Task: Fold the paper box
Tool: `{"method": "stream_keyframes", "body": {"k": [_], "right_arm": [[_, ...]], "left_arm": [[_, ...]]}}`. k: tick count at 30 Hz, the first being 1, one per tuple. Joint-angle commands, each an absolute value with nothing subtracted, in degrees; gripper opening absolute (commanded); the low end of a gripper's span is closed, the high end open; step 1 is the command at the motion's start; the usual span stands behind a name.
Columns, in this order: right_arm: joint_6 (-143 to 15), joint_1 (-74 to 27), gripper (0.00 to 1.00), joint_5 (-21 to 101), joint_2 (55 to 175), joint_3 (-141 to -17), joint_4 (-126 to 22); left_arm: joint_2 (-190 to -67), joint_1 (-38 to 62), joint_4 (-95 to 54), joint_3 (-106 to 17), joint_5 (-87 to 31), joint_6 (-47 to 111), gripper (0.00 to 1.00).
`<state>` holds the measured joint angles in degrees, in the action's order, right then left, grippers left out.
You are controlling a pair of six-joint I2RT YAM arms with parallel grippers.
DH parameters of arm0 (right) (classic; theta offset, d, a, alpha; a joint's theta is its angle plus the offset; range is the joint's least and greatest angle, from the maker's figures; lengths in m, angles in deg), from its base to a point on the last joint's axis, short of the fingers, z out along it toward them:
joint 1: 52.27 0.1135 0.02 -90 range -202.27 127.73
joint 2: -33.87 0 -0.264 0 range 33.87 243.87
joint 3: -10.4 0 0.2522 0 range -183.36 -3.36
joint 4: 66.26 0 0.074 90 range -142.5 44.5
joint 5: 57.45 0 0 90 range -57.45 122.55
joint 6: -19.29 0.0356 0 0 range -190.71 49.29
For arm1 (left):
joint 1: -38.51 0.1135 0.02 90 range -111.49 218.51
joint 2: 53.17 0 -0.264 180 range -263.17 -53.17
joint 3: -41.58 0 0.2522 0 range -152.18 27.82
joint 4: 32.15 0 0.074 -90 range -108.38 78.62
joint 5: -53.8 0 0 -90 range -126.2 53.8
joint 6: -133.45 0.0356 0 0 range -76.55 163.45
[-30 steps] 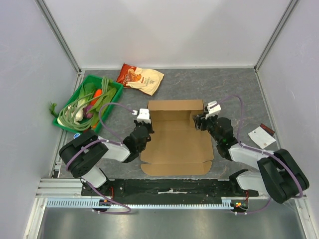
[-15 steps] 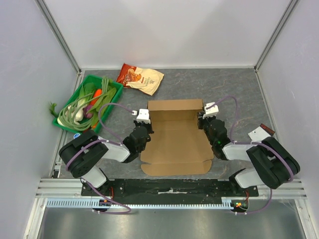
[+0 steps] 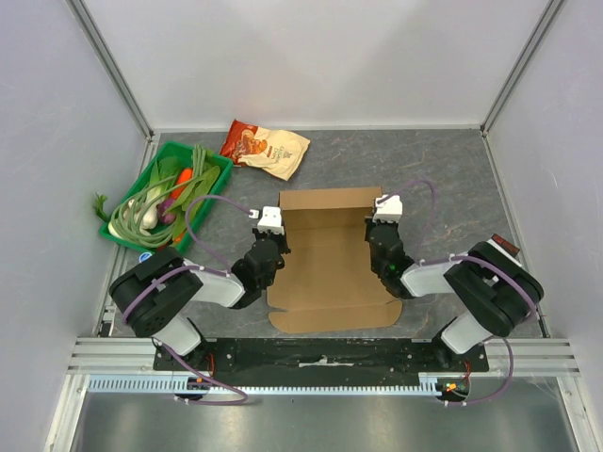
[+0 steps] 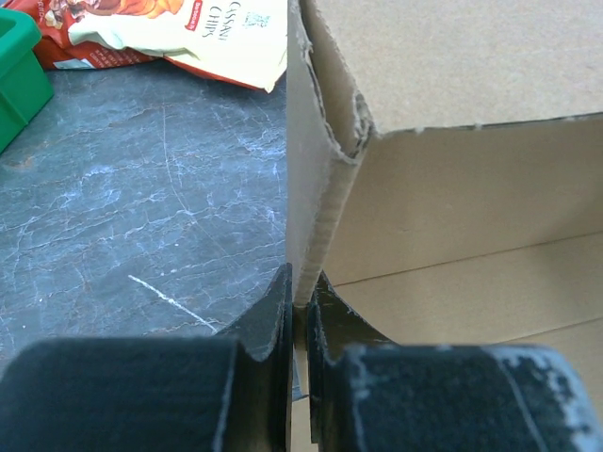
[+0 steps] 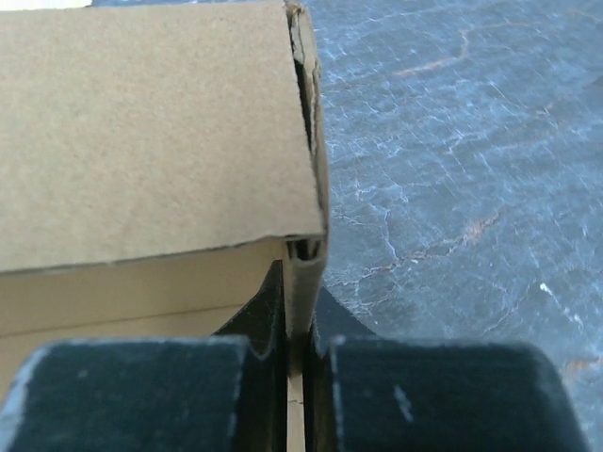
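Observation:
The paper box (image 3: 330,264) is plain brown cardboard, lying open in the middle of the table with its far panel raised and its side walls standing up. My left gripper (image 3: 275,237) is shut on the box's left side wall (image 4: 311,217), its fingers (image 4: 273,311) pinching the wall's edge. My right gripper (image 3: 377,231) is shut on the right side wall (image 5: 303,273), its fingers (image 5: 268,311) pinching it from both sides. The raised far panel (image 5: 151,132) fills the wrist views.
A green tray (image 3: 125,238) of vegetables stands at the left edge. A cream-and-red snack bag (image 3: 266,147) lies at the back, also in the left wrist view (image 4: 179,38). A small white card (image 3: 494,258) lies on the right. Grey tabletop (image 3: 433,169) surrounds the box.
My right gripper has moved left and inward with the right side wall, raising it upright. The box has narrowed on the right. The left arm has hardly moved.

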<state>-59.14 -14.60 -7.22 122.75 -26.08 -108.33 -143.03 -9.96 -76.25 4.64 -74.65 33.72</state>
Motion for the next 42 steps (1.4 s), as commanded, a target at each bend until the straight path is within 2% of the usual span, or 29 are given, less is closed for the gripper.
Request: {"method": "stream_keyframes", "body": {"k": [1, 3, 4, 6, 12, 13, 14, 16, 17, 19, 20, 23, 26, 31, 34, 35, 38, 42], "right_arm": [[-43.97, -10.54, 0.0, -34.08, 127.1, -33.92, -95.6], [-34.73, -7.99, 0.0, -40.64, 128.78, -38.32, -78.41], [-23.37, -7.28, 0.0, -45.45, 130.88, -43.39, -64.68], [-15.99, -6.84, 0.0, -47.34, 134.65, -48.6, -55.96], [-14.37, -6.83, 0.0, -47.09, 133.64, -47.68, -53.72], [-17.86, -6.83, 0.0, -46.47, 132.66, -46.18, -60.69], [-29.99, -7.01, 0.05, -45.16, 131.61, -43.9, -67.63], [-41.84, -7.19, 0.15, -36.83, 127.57, -35.56, -86.84], [-44.67, -7.45, 0.28, -34.02, 126.25, -33.7, -89.39], [-46.54, -8.41, 0.47, -29.43, 123.78, -33.42, -84.8], [-47.24, -8.68, 0.62, -27.94, 123.17, -33.68, -83.45], [-50.58, -8.94, 0.83, -22.4, 119.4, -31.85, -82.12], [-51.82, -9.12, 0.94, -17.39, 114.74, -29.47, -79.75], [-49.37, -10.09, 0.98, -5.7, 105.69, -27.45, -71.17], [-47.34, -10.7, 0.98, 2.63, 99.45, -26.48, -65.01], [-44.55, -10.88, 0.98, 4.58, 97.08, -27.0, -61.85], [-39.27, -11.49, 0.98, 7.66, 93.73, -31.56, -49.46], [-33.37, -13.33, 0.98, 10.22, 91.79, -36.05, -31.12]], "left_arm": [[-141.5, -11.15, -77.8, 4.0, -74.52, 30.27, 0.02], [-141.76, -11.41, -77.8, 3.91, -74.69, 30.18, 0.02], [-141.67, -11.41, -77.8, 3.91, -74.78, 30.18, 0.02], [-141.59, -11.59, -77.8, 3.91, -74.87, 30.1, 0.02], [-140.88, -11.67, -77.27, 3.91, -75.13, 30.53, 0.02], [-140.97, -11.67, -77.36, 3.91, -75.05, 30.53, 0.02], [-140.88, -11.67, -77.27, 3.91, -75.04, 30.45, 0.02], [-140.97, -11.67, -77.27, 3.91, -75.13, 30.45, 0.02], [-141.06, -11.76, -77.27, 3.91, -74.96, 30.45, 0.02], [-141.15, -11.67, -77.27, 3.91, -75.13, 30.36, 0.02], [-141.15, -11.67, -77.27, 3.91, -75.13, 30.36, 0.02], [-141.41, -11.67, -77.27, 3.82, -75.22, 30.36, 0.02], [-141.59, -11.76, -76.92, 3.73, -75.4, 30.18, 0.02], [-141.94, -11.67, -75.52, 3.21, -75.66, 29.39, 0.03], [-141.15, -11.67, -74.81, 3.47, -75.57, 28.6, 0.23], [-140.62, -11.67, -74.64, 3.56, -75.66, 28.43, 0.35], [-139.74, -11.67, -71.66, 2.95, -76.36, 27.55, 0.48], [-136.41, -11.67, -64.29, 2.42, -76.98, 24.39, 0.59]]}}
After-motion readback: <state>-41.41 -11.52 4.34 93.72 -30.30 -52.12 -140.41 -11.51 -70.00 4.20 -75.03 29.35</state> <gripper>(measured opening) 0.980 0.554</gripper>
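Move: The paper box's far wall is up, its flap folded over the top. The left fingers already pinch the left corner tab's edge, and the right fingers the right corner tab's, about 22 cm apart. From the left hand the flap's middle is roughly 3 cm ahead, 11 cm right and 3 cm above, the box floor's middle some 12 cm back, 10 cm right and 5 cm below, and the chips bag about 19 cm ahead, 6 cm left and 5 cm below. The right corner tab is first kept in the shut right fingers while that hand twists clockwise by nearly 30 degrees almost on the spot; then the fingers open wide and the hand backs away from the corner about 8 cm, turning back counter-clockwise and tipping down some 20 degrees. The left hand keeps its pinch on its tab, shifting barely a centimetre, then opens about halfway around the edge. ##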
